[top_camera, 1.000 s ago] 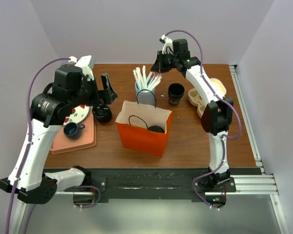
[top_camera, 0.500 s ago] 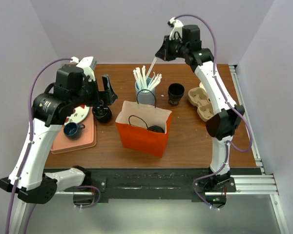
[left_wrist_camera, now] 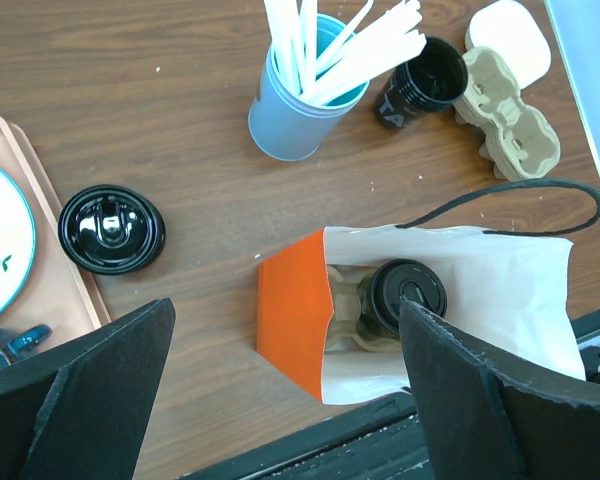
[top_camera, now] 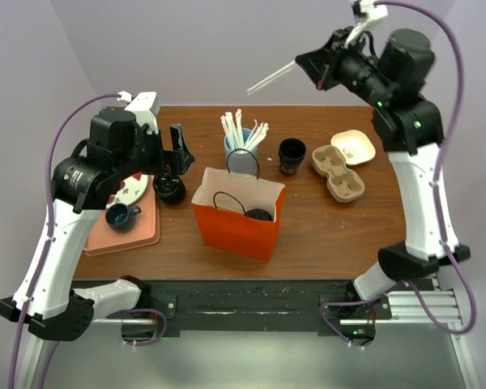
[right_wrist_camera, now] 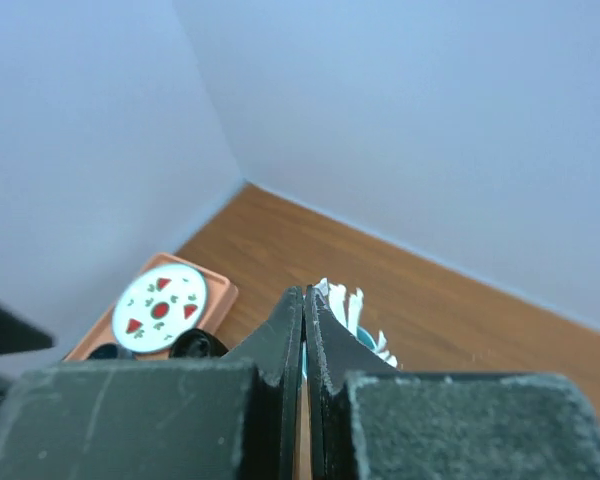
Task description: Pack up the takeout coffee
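Observation:
The takeout coffee (left_wrist_camera: 402, 296), a dark cup with a black lid, stands in a cardboard carrier inside the orange paper bag (left_wrist_camera: 292, 320); from above the coffee (top_camera: 260, 215) shows low in the bag (top_camera: 236, 228). My left gripper (left_wrist_camera: 287, 303) hangs open high over the bag's left end, holding nothing; from above the left gripper (top_camera: 178, 148) hangs left of the bag. My right gripper (top_camera: 306, 61) is raised high above the table's back edge, shut on a white straw (top_camera: 271, 79) that points down-left. In the right wrist view the right gripper (right_wrist_camera: 305, 292) has its jaws pressed together.
A blue holder (top_camera: 241, 156) full of white straws stands behind the bag. An open black cup (top_camera: 292, 156), a cardboard carrier (top_camera: 338, 175) and a cream dish (top_camera: 353, 147) lie to the right. Another lidded black cup (top_camera: 169, 189) sits beside the pink tray (top_camera: 142, 235), which holds a plate and a blue mug (top_camera: 118, 216).
My right arm has risen up and to the right, lifting a straw out of the blue holder and clear of it. The left arm has not moved.

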`<state>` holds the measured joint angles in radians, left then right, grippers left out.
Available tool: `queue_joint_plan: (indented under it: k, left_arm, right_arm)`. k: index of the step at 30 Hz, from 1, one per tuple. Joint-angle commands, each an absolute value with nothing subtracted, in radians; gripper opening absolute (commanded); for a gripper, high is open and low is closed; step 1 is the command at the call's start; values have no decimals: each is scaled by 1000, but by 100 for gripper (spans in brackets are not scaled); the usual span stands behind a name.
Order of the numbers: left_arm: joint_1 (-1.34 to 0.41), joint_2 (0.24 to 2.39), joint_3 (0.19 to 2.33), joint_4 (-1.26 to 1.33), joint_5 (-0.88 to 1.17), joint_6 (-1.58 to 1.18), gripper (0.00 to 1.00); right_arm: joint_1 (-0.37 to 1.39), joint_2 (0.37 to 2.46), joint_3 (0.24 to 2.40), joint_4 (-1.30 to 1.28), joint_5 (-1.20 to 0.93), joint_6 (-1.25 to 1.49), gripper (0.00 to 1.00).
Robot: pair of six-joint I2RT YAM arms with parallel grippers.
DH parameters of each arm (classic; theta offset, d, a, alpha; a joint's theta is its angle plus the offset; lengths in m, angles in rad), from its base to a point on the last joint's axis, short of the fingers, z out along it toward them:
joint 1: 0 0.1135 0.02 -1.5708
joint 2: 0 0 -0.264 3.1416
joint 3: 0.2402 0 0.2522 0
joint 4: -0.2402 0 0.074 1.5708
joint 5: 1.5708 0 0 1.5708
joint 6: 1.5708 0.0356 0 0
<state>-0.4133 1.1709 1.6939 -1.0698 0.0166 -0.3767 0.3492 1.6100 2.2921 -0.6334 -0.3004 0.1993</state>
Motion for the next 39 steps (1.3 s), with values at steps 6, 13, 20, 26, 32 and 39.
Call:
queue_joint_plan:
  k: [6, 13, 20, 26, 32, 39]
  left_arm:
    - [-408, 1109, 1697, -1011, 2, -350, 100]
    - [-408, 1083, 1686, -1009, -20, -390, 100]
    - [-408, 1083, 1681, -1003, -5, -411, 100]
    - [-408, 1054, 1623, -997, -5, -434, 100]
    - [-408, 1031, 1568, -965, -5, -459, 100]
    - [-408, 1035, 1555, -936, -5, -465, 100]
  right_arm:
    - [405, 1333, 2031, -574, -644, 173, 0]
    - [452, 1279, 1964, -618, -729, 156, 0]
    - [515, 1232, 1806, -588, -661, 166, 0]
    - [594, 1265, 1755, -574, -588, 141, 3]
    - [719, 1367, 1736, -526, -466, 164, 13]
    - [730, 1480, 1825, -577, -342, 149, 37]
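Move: Back and to the left of the raised right hand, which already pinches the wrapped straws, stands the orange paper bag: about 7 cm back, 11 cm left and some 46 cm below. The straw cup stands roughly 19 cm farther out than the bag; the black cup is about 12 cm ahead of the hand and 5 cm right, near table level. From the empty left hand the bag lies some 5 cm ahead, 15 cm right and 28 cm below. Drawing back about 15 cm with the pinched straws, the right hand then swings left and sinks, some 14 cm each way, towards the bag, easing forward a little at the end. Its wrist turns about 30 degrees counter-clockwise and tips down as the fingers part about a third and let go of the straws above the bag's mouth. ##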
